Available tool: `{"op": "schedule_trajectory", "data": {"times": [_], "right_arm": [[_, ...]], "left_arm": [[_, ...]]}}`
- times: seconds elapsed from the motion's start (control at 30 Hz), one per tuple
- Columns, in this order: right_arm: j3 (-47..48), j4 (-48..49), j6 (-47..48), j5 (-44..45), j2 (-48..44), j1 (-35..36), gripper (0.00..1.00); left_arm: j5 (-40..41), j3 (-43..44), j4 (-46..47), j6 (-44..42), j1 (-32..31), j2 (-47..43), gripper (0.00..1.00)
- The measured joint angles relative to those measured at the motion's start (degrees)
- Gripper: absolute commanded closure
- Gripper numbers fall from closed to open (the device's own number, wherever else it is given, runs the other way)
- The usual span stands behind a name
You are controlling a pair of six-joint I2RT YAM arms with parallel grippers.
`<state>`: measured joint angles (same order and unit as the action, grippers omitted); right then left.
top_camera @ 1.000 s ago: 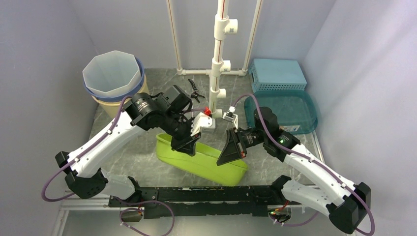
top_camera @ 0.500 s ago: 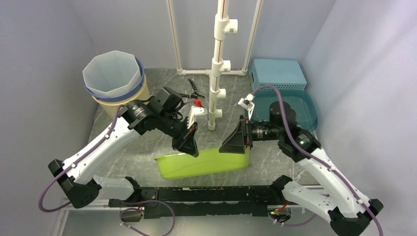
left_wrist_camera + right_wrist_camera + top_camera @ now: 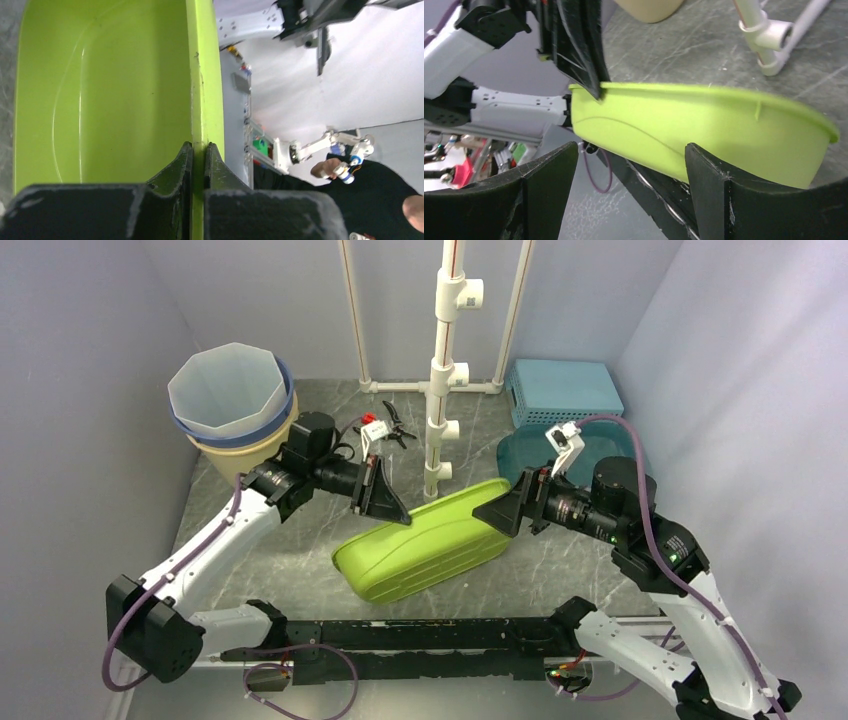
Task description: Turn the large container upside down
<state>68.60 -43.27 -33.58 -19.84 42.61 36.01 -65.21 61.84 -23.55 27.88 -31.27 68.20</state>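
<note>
The large lime-green container (image 3: 425, 550) lies tilted at the table's middle, its smooth underside facing up and its left end low. My left gripper (image 3: 393, 512) is shut on its far rim; in the left wrist view the fingers (image 3: 198, 147) pinch the rim, with the green inside (image 3: 100, 90) to the left. My right gripper (image 3: 503, 514) is open at the container's raised right end. In the right wrist view the green wall (image 3: 704, 125) lies ahead of the spread fingers of that gripper (image 3: 630, 150). I cannot tell whether they touch it.
Stacked buckets (image 3: 232, 390) stand at the back left. A white pipe stand (image 3: 440, 390) rises at the back centre, with black pliers (image 3: 395, 425) beside it. A teal basket (image 3: 563, 390) and a teal tray (image 3: 612, 445) are at the back right.
The container has rolled from open side up to underside up. My left gripper swung back with the rim in it. My right arm moved right and its jaws now stand open.
</note>
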Motion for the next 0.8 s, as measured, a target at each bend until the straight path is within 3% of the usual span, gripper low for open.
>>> {"op": "schedule_trajectory", "data": {"times": [0.17, 0.37, 0.6, 0.8], "right_arm": [[0.0, -2.8, 0.2, 5.1, -0.4, 0.0, 0.18], [0.0, -5.7, 1.6, 11.7, -2.0, 0.0, 0.18], [0.3, -7.4, 5.7, 17.0, -1.9, 0.0, 0.19], [4.2, -7.5, 17.4, 14.2, 1.4, 0.0, 0.24]], "left_arm": [[-4.7, -1.3, 15.5, 11.4, 2.7, 1.6, 0.97], [-7.6, -1.2, 20.8, 16.2, 3.1, 3.6, 0.97], [-8.5, 3.3, 9.9, 10.4, 3.2, 4.0, 0.97], [-8.3, 9.1, -3.1, 1.8, 3.2, 4.1, 0.97]]}}
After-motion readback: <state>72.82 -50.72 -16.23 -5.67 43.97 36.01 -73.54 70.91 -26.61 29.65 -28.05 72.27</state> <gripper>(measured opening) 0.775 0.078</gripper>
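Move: The left fingers already pinch the large container's upper long rim; its middle lies some 4 cm right, 2 cm back and 9 cm below them. From the open right hand, that middle is about 13 cm left, 1 cm back and 14 cm down. The pipe stand's foot is roughly 21 cm ahead and 11 cm left of the right hand, and the teal container 28 cm ahead and 23 cm right, both some 31 to 35 cm below. Upward goes the left hand, about 4.5 cm, first swinging a little forward and then easing back, its shut fingers keeping their pinch on the large container's rim. The empty right hand shifts about 5 cm right and 3 cm forward along the container's near wall towards its right end, dipping slightly before it starts to rise; its wrist rolls its left side down, and its fingers stay wide open. ##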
